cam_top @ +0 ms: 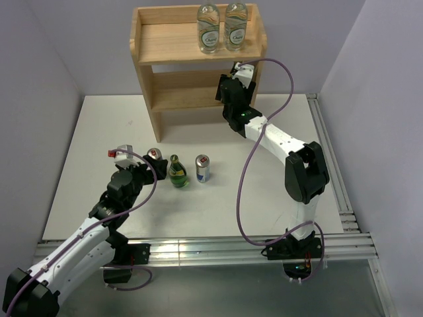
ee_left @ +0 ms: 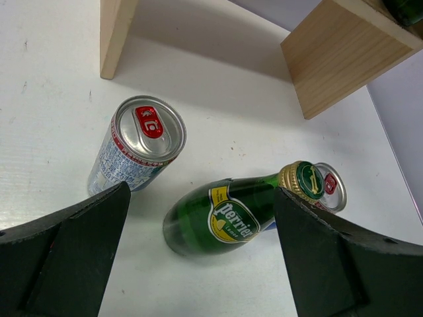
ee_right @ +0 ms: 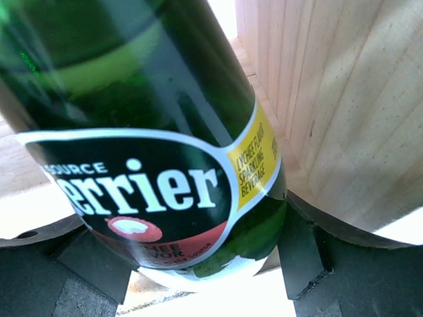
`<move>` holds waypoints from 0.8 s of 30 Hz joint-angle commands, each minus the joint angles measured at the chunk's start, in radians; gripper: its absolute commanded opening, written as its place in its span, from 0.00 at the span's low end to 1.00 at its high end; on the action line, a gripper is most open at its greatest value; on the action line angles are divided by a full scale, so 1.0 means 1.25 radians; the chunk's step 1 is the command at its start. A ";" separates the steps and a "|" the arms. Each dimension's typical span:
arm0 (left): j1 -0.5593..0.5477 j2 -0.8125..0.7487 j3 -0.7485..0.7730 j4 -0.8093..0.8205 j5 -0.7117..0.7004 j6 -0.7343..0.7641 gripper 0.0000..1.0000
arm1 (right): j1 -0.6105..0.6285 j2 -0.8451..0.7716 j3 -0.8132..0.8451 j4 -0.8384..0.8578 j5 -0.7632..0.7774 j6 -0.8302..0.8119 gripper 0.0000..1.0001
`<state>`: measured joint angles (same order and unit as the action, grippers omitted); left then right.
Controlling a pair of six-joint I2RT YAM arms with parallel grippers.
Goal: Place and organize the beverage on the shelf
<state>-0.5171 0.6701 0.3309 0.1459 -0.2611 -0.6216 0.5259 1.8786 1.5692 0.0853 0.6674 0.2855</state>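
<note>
Two clear water bottles [cam_top: 207,26] [cam_top: 235,25] stand on the top board of the pine shelf [cam_top: 152,34]. My right gripper [ee_right: 198,267] is shut on a dark green glass bottle [ee_right: 152,132], upright beside the shelf's right side panel [ee_right: 344,99]. In the top view that gripper [cam_top: 231,86] reaches into the middle tier and hides its bottle. On the table stand a can [ee_left: 139,148], a second green bottle [ee_left: 225,214] and another can [ee_left: 328,188]. My left gripper [ee_left: 205,271] hangs open just short of them, empty.
The shelf's lower boards [cam_top: 178,99] show nothing else on them. The right arm's purple cable [cam_top: 244,172] loops over the table right of the cans. Grey walls close in on three sides, and a metal rail [cam_top: 330,152] runs along the right edge.
</note>
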 commanded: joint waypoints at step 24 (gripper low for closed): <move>-0.002 -0.013 0.003 0.022 -0.012 0.008 0.96 | 0.020 -0.072 -0.051 0.045 0.033 -0.008 1.00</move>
<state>-0.5171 0.6701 0.3309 0.1455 -0.2611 -0.6212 0.5323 1.8622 1.5135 0.1104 0.6750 0.2756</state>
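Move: The right hand still grips the green Perrier bottle low down, its middle about 4 cm above the fingers, over the right end of the middle shelf. The shelf's right side panel is some 6 cm to the hand's right, level with it fore and aft; on the top shelf the nearer clear bottle stands about 2 cm left, 1 cm farther out and 29 cm up. From the left hand the Perrier bottle lies roughly 26 cm ahead, 24 cm right and 12 cm higher. The right fingers let go of the Perrier bottle, opening from their grip to fully wide while the hand stays in place at the shelf. Then the hand sinks about 1 cm and starts easing back, a bit over half a centimetre, with the wrist hardly turning and the fingers kept wide open around the bottle's lower part. ##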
